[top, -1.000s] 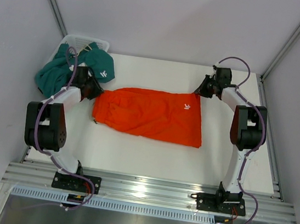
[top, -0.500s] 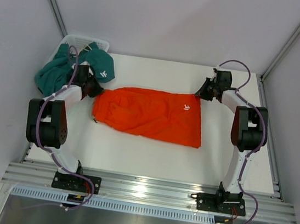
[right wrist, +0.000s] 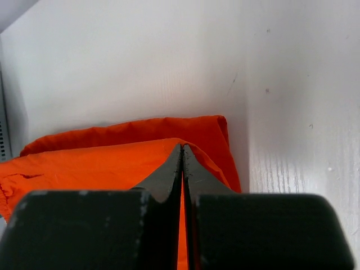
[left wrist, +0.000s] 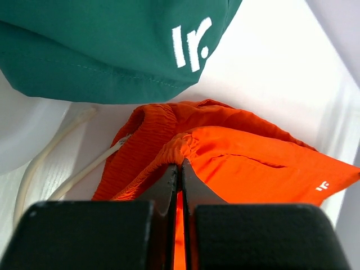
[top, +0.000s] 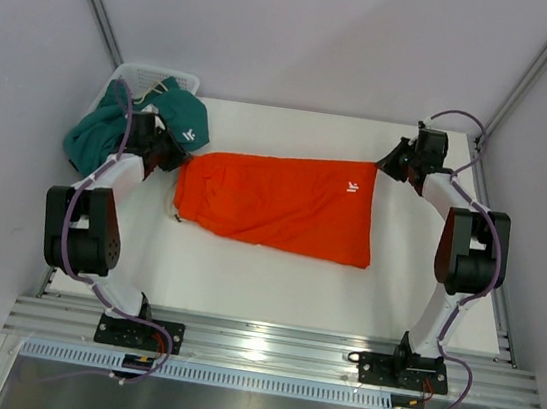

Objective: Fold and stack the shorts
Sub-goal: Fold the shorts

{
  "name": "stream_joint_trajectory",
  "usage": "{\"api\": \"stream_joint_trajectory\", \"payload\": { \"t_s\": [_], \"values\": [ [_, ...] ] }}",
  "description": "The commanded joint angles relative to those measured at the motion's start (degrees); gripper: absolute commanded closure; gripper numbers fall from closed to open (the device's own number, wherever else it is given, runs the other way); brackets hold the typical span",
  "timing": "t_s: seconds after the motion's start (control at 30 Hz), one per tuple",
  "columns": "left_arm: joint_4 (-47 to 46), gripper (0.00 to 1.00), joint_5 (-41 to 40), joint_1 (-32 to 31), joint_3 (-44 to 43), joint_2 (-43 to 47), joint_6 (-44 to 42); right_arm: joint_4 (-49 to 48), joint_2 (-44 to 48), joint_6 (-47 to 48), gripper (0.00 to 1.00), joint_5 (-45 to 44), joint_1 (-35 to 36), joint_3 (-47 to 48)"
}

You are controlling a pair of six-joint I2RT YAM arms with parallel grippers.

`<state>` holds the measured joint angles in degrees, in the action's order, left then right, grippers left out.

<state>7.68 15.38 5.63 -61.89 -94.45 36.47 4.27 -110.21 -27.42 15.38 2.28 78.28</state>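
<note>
The orange-red shorts (top: 274, 203) lie spread across the middle of the white table, stretched between both arms. My left gripper (top: 177, 157) is shut on their waistband at the far left corner; the elastic bunches at its tips (left wrist: 181, 162), and the white drawstring (left wrist: 84, 169) trails to the left. At the far right corner my right gripper (top: 390, 165) is shut on the leg hem, fabric pinched at its tips (right wrist: 181, 147). The teal green shorts (top: 133, 124) with a white logo hang over the basket, just behind the left gripper.
A white mesh basket (top: 154, 78) stands at the far left corner under the teal shorts. The table's right edge and a metal rail (top: 494, 254) run beside the right arm. White walls close in on three sides.
The left gripper has shut on the waistband. The right gripper has pulled its corner right and farther back, and the left moved slightly back, stretching the orange shorts' far edge taut.
</note>
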Motion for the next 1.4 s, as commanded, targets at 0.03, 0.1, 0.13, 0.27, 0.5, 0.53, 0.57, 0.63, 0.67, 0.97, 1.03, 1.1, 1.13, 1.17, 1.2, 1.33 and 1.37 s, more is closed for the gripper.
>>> {"api": "stream_joint_trajectory", "payload": {
  "t_s": [0.03, 0.1, 0.13, 0.27, 0.5, 0.53, 0.57, 0.63, 0.67, 0.97, 1.03, 1.1, 1.13, 1.17, 1.2, 1.33, 1.37],
  "values": [
    [-3.7, 1.00, 1.5, 1.2, -3.1, 1.1, 2.2, -3.1, 1.2, -1.8, 1.00, -1.0, -1.7, 0.4],
    [-3.6, 1.00, 2.3, 1.3, -4.8, -2.4, 2.6, -2.9, 0.0, -1.8, 1.00, -0.1, -1.7, 1.3],
    [-3.5, 1.00, 2.7, 1.3, -6.2, -3.7, 2.5, -2.8, -1.3, -2.0, 1.00, 0.1, -1.8, 1.7],
    [-7.2, 1.00, 4.0, 1.2, -7.1, -9.2, 4.0, -2.6, -4.4, -2.1, 1.00, -0.7, -1.8, 4.2],
    [-9.7, 0.76, 3.3, 1.1, -9.0, -13.6, 3.2, 0.1, -11.4, -1.8, 0.99, -2.2, -1.8, 10.9],
    [-9.5, 0.58, 3.4, 1.2, -9.0, -13.8, 2.8, 0.4, -11.9, -1.9, 0.94, -2.4, -1.8, 11.4],
    [-9.4, 0.51, 3.6, 1.2, -9.0, -13.7, 2.4, 1.9, -12.3, -1.9, 0.73, -3.0, -1.8, 12.1],
    [-8.7, 0.37, 3.5, 1.1, -8.9, -12.8, 1.2, 2.7, -11.7, -1.8, 0.56, -4.6, -1.8, 12.3],
    [-8.4, 0.34, 3.3, 1.2, -8.7, -11.1, 0.9, 3.2, -11.1, -1.8, 0.45, -5.3, -1.7, 12.2],
    [-2.5, 0.18, 0.1, -0.1, -3.0, 3.1, -0.8, 6.1, 1.5, 0.3, 0.42, -7.3, 2.0, 6.6],
    [-1.9, 0.16, 0.3, -0.8, -1.3, 4.7, -0.9, 5.8, 3.1, 0.3, 0.43, -6.2, 4.4, 5.2],
    [-0.8, 0.16, 0.1, -1.2, 1.3, 7.3, -1.0, 5.5, 4.9, 0.1, 0.43, -5.4, 6.1, 2.9],
    [-0.7, 0.16, 0.0, -1.6, 2.1, 8.3, -1.0, 5.1, 5.5, -0.2, 0.43, -4.9, 8.2, 2.3],
    [-0.7, 0.16, 0.1, -1.7, 3.9, 9.4, -1.0, 4.7, 6.4, -0.5, 0.43, -4.5, 9.4, 1.5],
    [-0.6, 0.16, 0.0, -1.8, 5.4, 10.4, -1.0, 4.1, 6.7, -0.8, 0.43, -4.2, 10.9, 0.1],
    [0.1, 0.15, -0.9, -1.8, 10.7, 16.8, -1.0, 1.5, 6.0, -1.8, 0.45, -2.9, 19.0, -0.2],
    [0.3, 0.15, -1.1, -1.9, 12.3, 17.8, -1.0, 1.1, 5.5, -2.0, 0.46, -3.0, 22.3, 0.0]
  ]
}}
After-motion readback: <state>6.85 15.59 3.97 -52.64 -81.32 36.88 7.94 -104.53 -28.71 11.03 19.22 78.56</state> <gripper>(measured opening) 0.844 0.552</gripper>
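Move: Each shut gripper still pinches one far corner of the orange shorts. The left hand's laying spot is some 5 cm ahead and 5 below; the green shorts lie about 12 cm to its left and 4 ahead, with the basket 11 left and 14 ahead. From the right hand, the spot is some 3 cm ahead, 2 right and 6 below, the white logo 6 back and 6 left. Both hands lower the shorts' pinched edge 5 cm forward-down, release, lift back, the right sweeping 15 cm left. ##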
